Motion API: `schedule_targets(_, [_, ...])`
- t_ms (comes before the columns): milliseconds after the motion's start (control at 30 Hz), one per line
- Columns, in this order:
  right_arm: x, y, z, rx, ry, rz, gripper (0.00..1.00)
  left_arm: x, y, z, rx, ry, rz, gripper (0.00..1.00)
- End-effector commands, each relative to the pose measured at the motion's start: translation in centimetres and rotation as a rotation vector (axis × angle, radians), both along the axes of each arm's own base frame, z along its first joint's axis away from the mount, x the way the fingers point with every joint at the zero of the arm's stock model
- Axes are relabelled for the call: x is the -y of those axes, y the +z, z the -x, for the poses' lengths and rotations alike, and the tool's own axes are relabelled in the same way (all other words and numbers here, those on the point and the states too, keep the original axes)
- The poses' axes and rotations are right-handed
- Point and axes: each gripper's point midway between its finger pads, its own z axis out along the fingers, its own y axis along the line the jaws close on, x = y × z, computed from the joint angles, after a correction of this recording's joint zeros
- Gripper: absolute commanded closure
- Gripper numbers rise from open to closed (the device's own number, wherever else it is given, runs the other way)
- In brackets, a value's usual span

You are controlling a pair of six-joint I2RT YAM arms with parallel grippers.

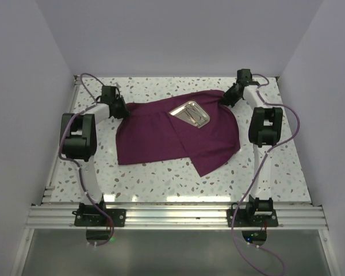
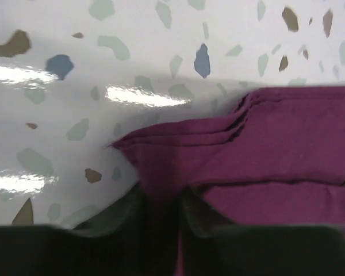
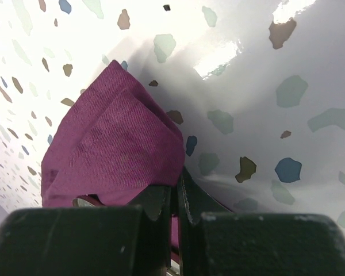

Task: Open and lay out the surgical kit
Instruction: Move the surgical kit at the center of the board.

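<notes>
The dark purple cloth wrap lies spread over the table's middle, its near right part still folded over. The small steel tray sits on its far part with thin steel instruments inside. My left gripper is shut on the cloth's far left corner, pinching a fold between its fingers. My right gripper is shut on the cloth's far right corner, just above the table.
The speckled white table has walls on the left, far and right sides. An aluminium rail runs along the near edge with both arm bases.
</notes>
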Motion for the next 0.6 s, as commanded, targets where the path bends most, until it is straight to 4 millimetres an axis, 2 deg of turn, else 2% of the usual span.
schedule_targets(0, [4.0,-6.3,5.3,-0.241,-0.046,0.155,1.0,1.2,-4.1,2.5,-0.149,-0.012,0.054,0.82])
schedule_targets(33, [4.0,-6.4,5.5,-0.246,-0.05,0.153,1.0,1.1,-4.1,1.9,-0.154,-0.009,0.047,0.96])
schedule_targets(67, [4.0,-6.4,5.5,-0.247,-0.052,0.153,1.0,0.7,-4.2,1.6,-0.16,0.007,0.026,1.0])
schedule_targets(200, [3.9,-6.2,4.8,-0.228,-0.063,0.14,1.0,-0.5,-4.1,-0.7,-0.154,0.047,-0.026,1.0])
schedule_targets(367, [3.6,-5.7,2.4,-0.184,-0.075,0.12,1.0,-1.8,-3.1,-5.7,-0.113,0.079,-0.048,1.0])
schedule_targets(400, [3.7,-5.6,2.0,-0.178,-0.077,0.114,1.0,-2.0,-4.1,-6.2,-0.129,0.083,-0.046,1.0])
schedule_targets(433, [3.5,-5.6,1.3,-0.162,-0.08,0.107,1.0,-2.1,-2.6,-7.9,-0.093,0.088,-0.04,1.0])
schedule_targets(500, [3.3,-5.4,0.6,-0.146,-0.081,0.09,1.0,-2.2,-2.0,-9.6,-0.064,0.092,-0.034,1.0])
schedule_targets(533, [3.3,-5.4,0.2,-0.136,-0.084,0.085,1.0,-2.1,-1.9,-9.8,-0.06,0.092,-0.027,1.0])
schedule_targets(567, [3.2,-5.5,0.0,-0.133,-0.084,0.08,1.0,-3.4,-1.7,-10.1,-0.051,0.116,-0.016,1.0])
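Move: The surgical kit's far-left corner lies between the left fingers, about 1 cm ahead of, 1 cm right of and 1 cm below the hand; its near-left corner is roughly 27 cm back and 2 cm left. From the left hand the instrument tray is level in reach, some 30 cm right, 2 cm lower. The right hand already holds the far-right corner at its fingertips, with the tray 7 cm back and 17 cm left of it. The kit's far-left corner is pinched as the left fingers close from half open, the hand easing about 1 cm right and slightly down; then that arm drags it forward over the board, speeding up, some 10 cm towards the far edge. The right hand keeps its shut grip on the other corner, drifts right a little and late on goes about 2 cm forward. ##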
